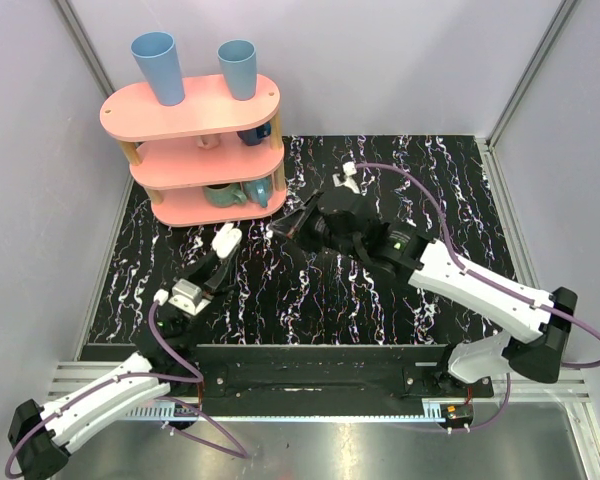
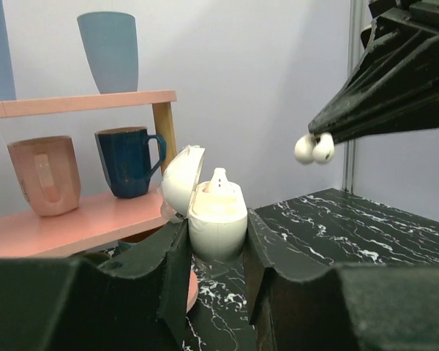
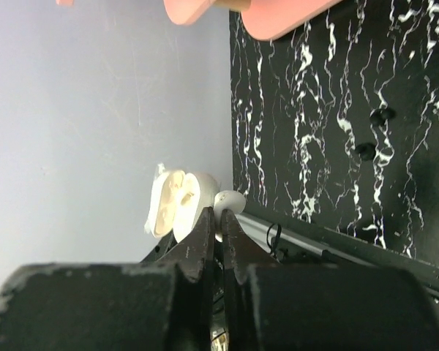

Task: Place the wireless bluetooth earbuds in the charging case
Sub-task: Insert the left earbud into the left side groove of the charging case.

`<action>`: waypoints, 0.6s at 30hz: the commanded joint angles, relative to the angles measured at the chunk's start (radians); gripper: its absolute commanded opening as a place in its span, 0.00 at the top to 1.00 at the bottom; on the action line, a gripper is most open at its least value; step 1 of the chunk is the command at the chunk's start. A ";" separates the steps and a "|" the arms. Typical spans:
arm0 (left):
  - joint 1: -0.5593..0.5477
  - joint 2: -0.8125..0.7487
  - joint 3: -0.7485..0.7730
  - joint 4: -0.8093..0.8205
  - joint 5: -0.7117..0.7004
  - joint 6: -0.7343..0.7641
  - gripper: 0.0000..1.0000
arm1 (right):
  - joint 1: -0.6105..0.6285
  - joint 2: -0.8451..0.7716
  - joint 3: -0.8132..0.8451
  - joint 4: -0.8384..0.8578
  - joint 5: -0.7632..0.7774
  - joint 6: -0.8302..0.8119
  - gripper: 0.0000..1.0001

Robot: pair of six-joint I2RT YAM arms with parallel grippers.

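My left gripper [image 2: 216,235] is shut on the charging case [image 2: 218,219], a white glossy oval held upright above the tabletop with its lid [image 2: 180,179] hinged open to the left. One white earbud [image 2: 219,180] pokes up out of the case. My right gripper [image 2: 328,139] is shut on the other earbud [image 2: 314,148] at its fingertips, up and to the right of the case and apart from it. In the right wrist view that earbud [image 3: 230,202] shows at the right gripper [image 3: 220,216] tips, beside the open case [image 3: 174,203]. From above, the left gripper [image 1: 223,244] and the right gripper [image 1: 280,229] face each other.
A pink three-tier shelf [image 1: 192,112] stands at the back left, close behind the case, with two blue cups [image 1: 158,66] on top and mugs [image 2: 127,161] on the lower tiers. Grey walls enclose the black marbled table [image 1: 380,290].
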 commanded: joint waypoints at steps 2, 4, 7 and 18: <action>0.001 0.042 -0.040 0.187 0.019 0.042 1.00 | 0.075 0.043 0.105 -0.062 0.064 0.049 1.00; 0.001 0.053 -0.042 0.202 0.016 0.051 1.00 | 0.092 0.063 0.129 -0.079 0.071 0.063 1.00; 0.002 0.061 -0.045 0.208 0.016 0.054 1.00 | 0.127 0.088 0.176 -0.104 0.112 0.065 1.00; 0.002 0.062 -0.046 0.201 0.013 0.048 1.00 | 0.222 0.178 0.313 -0.174 0.207 0.056 1.00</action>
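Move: The open charging case, held upright in my left hand, lies about 8 cm to the left of my right fingertips, some 2 cm nearer my base and 2 cm lower. From my right hand, the blue mug stands roughly 28 cm ahead, 4 cm left and 6 cm down; the pink shelf's middle is about 28 cm ahead, 15 cm left and 10 cm down. For my left hand, the earbud is about 8 cm right, 3 cm ahead and 3 cm above. I carry the pinched earbud left and back towards the open case, about 7 cm in all, running nearly level first and then rising a centimetre or two, with hardly any turn of the wrist. My left hand keeps its grip on the case, lifts it about 1.5 cm while tipping it up by some 5 degrees, then holds it still. ##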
